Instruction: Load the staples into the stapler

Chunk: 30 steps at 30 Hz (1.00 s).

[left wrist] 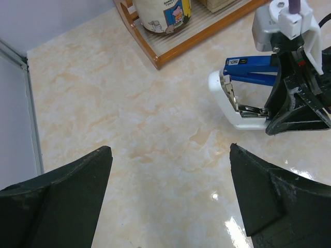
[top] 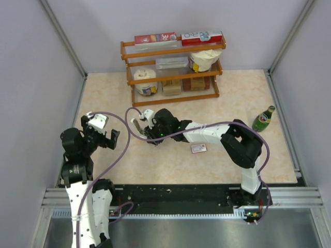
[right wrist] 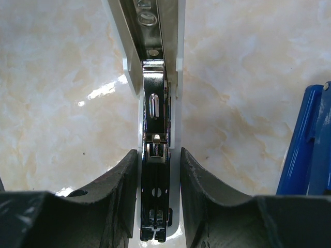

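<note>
A white stapler [right wrist: 177, 77] is held swung open just above the table, its metal magazine [right wrist: 154, 103] bare and pointing up. My right gripper [right wrist: 159, 152] is shut on it, one finger on each side of the magazine's rear end. The same stapler [left wrist: 227, 103] and right gripper [left wrist: 297, 103] show in the left wrist view; from above, the stapler [top: 138, 127] is mid-table. The small red-and-white staples box [top: 198, 148] lies flat to the right of it, beside the right forearm. No loose strip shows. My left gripper [left wrist: 169, 150] hangs open over bare table, left of the stapler.
A blue stapler [left wrist: 252, 70] lies close beside the white one, also at the right wrist view's right edge [right wrist: 305, 144]. A wooden shelf [top: 173, 77] with jars and boxes stands at the back. A green bottle [top: 264, 119] stands at the right edge.
</note>
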### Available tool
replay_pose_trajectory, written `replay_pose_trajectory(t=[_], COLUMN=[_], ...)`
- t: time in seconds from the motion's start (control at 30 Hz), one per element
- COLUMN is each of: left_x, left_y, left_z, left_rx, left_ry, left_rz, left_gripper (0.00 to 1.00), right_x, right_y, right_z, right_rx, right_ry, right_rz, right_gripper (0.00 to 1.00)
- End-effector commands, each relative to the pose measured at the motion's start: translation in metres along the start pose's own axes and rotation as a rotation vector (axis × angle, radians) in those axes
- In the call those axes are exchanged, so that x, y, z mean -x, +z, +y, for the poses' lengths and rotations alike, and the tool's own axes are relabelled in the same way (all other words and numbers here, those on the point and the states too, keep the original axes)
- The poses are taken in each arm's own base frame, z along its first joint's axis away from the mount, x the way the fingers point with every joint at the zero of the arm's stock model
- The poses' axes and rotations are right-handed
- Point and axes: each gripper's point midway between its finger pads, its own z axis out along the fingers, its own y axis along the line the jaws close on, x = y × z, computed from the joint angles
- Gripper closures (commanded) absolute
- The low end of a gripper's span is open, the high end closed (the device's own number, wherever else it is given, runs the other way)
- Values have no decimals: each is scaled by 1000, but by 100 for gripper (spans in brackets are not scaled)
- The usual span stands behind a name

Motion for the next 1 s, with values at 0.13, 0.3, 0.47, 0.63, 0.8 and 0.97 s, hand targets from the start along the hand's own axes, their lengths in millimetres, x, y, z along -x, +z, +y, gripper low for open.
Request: replay_pose_trajectory(t=[0.13,0.3,0.47,0.63,0.8,0.97], left_x=[3,2,2,2,3,3], left_y=[0,0,-1,-1,-2,-2], left_z=[0,1,1,0,0,-1], left_rx=[-4,2,3,1,0,-2], left_ry=[19,20,20,19,20,20], left_rz=[-30,-31,-34,-33,-40,-43], left_gripper=[1,1,1,1,1,1], right_x=[17,12,-1,-7,-11,-17], right_y=[15,22,27,30,30,32], right_z=[3,4,4,1,-1,-3], right_rx=[-49,-50,-53,-69,-81,-91], right_ry=[18,22,31,31,33,32], right_rz=[-32,-18,27,45,53,68], right_gripper=[85,85,85,85,84,84])
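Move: The right hand, still holding the opened white stapler, has the bare table spot it is lowering towards straight beneath it, about 7 cm down. From that hand the blue stapler lies some 7 cm ahead and 7 cm to the right, and the staples box about 4 cm back and 22 cm to the right, both some 6 to 7 cm lower. For the left hand, the same spot is about 4 cm ahead, 18 cm to the right and roughly 24 cm below. Keeping its pinch on the opened white stapler, the right hand sinks almost straight down by about 5 cm towards the bare table behind and to the left of the blue stapler, easing off briefly partway and coming to a stop at the end. As it goes down, the wrist tips the left-pointing fingers and the stapler's far end some 10 degrees further downward, with a slight clockwise turn, while the grip stays unchanged. ##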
